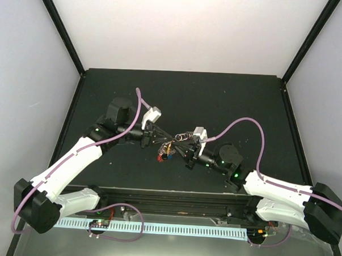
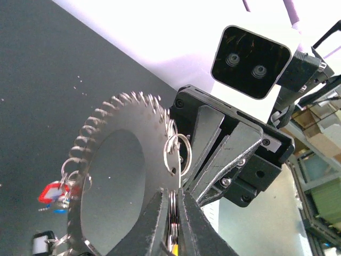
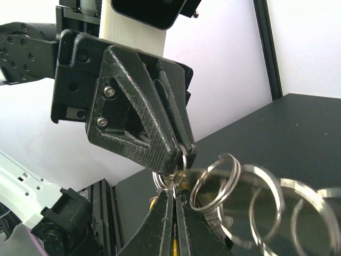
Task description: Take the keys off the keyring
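The keys (image 1: 166,152) hang in a bunch between my two grippers, above the black table; red and blue heads (image 2: 54,194) show at the left of the left wrist view. The keyring (image 2: 173,209) is a large flat ring with small silvery wire loops along it, and my left gripper (image 2: 173,198) is shut on it. Small linked rings (image 3: 214,181) trail to the right in the right wrist view. My right gripper (image 3: 175,193) is shut on a thin loop of the keyring (image 3: 166,181), tip to tip with the left fingers (image 3: 144,128). From above, the left gripper (image 1: 157,140) and right gripper (image 1: 180,146) nearly touch.
The black table (image 1: 217,101) is bounded by black frame posts (image 1: 62,29) and white walls. A rail with a pale strip (image 1: 172,227) runs along the near edge by the arm bases. Purple cables (image 1: 248,123) loop over both arms.
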Tool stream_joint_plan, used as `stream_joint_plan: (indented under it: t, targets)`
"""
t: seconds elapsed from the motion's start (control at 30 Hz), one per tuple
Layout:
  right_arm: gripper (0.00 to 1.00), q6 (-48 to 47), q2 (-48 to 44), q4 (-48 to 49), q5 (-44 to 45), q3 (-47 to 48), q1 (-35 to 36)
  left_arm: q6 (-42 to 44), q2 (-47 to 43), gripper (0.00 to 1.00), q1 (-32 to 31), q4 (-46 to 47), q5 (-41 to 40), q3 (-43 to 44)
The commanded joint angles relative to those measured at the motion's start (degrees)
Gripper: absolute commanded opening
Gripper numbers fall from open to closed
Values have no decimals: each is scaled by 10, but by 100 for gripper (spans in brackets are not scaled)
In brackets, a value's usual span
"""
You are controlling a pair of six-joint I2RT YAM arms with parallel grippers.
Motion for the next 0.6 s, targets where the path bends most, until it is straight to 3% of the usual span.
stream_joint_plan:
  t: [0.0,0.33,0.43,0.57]
  targets:
    - [1,-6,-16,45,18,-14,3,-1,-15,13,2,34,26,7]
    - [1,-3,-32,53,27,-26,4,-3,-15,43,2,34,24,7]
    - [1,2,-35,58,16,-28,4,1,-17,44,2,32,20,5]
    - [1,6,-45,58,-4,-27,4,11,-19,38,0,26,21,6]
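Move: The yellow-capped key that the left fingers shut on with its small ring lies about 2 cm to the left hand's right and 1 cm below; the disc's middle is about 4 cm ahead, 2 cm right and 4 cm lower. The red and blue keys hang about 2 cm ahead, 1 cm left and 8 cm below. From the right hand, the yellow-capped key is right at its shut fingertips, about 1 cm below, and the disc's middle some 4 cm ahead, 1 cm right and 4 cm below. The left fingers, shut on the small rings at the disc's edge, open to roughly two fifths and let go, while that hand rises only about 1 cm beside the right fingertips. The right hand stays shut on the yellow-capped key and its ring, and gives about 1 cm to its right and down, away from the left hand, with hardly any turn of the wrist. ##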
